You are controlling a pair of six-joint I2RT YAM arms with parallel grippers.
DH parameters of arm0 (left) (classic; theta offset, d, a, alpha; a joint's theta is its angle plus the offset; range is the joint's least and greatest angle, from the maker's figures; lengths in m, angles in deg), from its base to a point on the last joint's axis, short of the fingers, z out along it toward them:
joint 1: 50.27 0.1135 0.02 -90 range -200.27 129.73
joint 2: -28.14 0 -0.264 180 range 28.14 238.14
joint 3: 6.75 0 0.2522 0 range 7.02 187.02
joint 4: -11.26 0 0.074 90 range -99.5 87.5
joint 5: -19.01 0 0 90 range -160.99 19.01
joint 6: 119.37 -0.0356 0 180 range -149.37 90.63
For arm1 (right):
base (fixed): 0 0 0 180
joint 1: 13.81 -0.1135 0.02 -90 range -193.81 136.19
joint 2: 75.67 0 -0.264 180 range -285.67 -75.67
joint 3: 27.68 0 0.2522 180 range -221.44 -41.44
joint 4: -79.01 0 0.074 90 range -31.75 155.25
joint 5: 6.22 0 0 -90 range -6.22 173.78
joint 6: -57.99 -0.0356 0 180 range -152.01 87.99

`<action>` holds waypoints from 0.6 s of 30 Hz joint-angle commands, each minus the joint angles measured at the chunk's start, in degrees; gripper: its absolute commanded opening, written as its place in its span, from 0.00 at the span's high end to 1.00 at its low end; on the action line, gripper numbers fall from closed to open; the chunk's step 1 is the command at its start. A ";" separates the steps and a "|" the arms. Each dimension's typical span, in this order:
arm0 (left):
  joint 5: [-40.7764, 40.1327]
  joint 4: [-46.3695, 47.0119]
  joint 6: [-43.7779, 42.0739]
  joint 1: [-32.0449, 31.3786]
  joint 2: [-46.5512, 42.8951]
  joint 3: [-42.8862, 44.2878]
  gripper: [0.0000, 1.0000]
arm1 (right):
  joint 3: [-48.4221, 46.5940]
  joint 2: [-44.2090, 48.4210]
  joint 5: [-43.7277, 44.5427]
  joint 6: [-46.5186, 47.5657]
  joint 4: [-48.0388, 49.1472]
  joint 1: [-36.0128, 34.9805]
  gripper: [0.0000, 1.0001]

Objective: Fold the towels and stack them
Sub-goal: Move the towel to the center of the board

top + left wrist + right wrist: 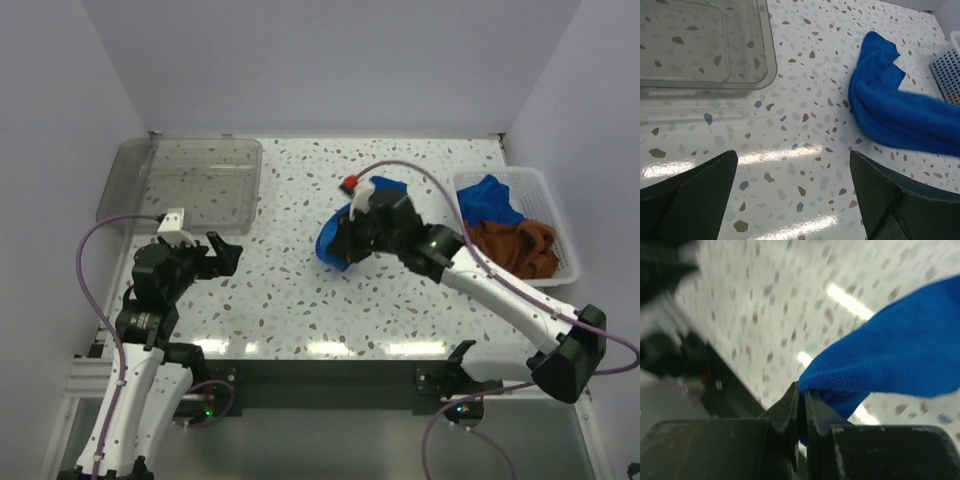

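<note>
A royal blue towel (329, 246) hangs bunched at mid-table, and my right gripper (350, 232) is shut on a fold of it. The right wrist view shows the jaws pinched together on the towel's (890, 345) edge at the right gripper (802, 390), with the cloth held above the table. From the left wrist view the same towel (890, 110) trails off to the right. My left gripper (228, 253) stays open at the left over bare table, nothing between its fingers (700, 195). Another blue towel (492, 200) and a rust-brown towel (515, 245) lie crumpled in the basket.
A white mesh basket (562, 205) sits at the table's right edge. A clear plastic tray (190, 185) stands at the back left, close ahead of the left gripper (792, 185). White walls close in the table on three sides.
</note>
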 commanded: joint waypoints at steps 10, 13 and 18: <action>6.81 1.31 1.55 -0.11 6.70 5.68 0.00 | 1.44 -4.35 9.88 8.71 -18.45 -25.13 0.44; 9.54 2.19 1.56 -0.63 11.36 6.29 0.01 | 0.11 -3.20 13.12 8.11 -18.73 -15.40 0.44; 5.80 6.14 2.96 -10.17 20.14 9.36 0.04 | 2.04 -4.25 21.11 4.07 -12.60 5.26 0.46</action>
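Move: The right hand, pinching the blue towel's edge, takes it to the middle of the board's near edge, roughly 17 cm back, 4 cm left and 20 cm below. The towel's trailing end lies about 24 cm ahead and 9 cm right; the white basket is some 13 cm ahead and 38 cm right. From the left hand that near-edge spot is about 16 cm back, 18 cm right and 15 cm below. The right hand sweeps back about 17 cm and down, opens, releasing the blue towel, then returns forward and right. ##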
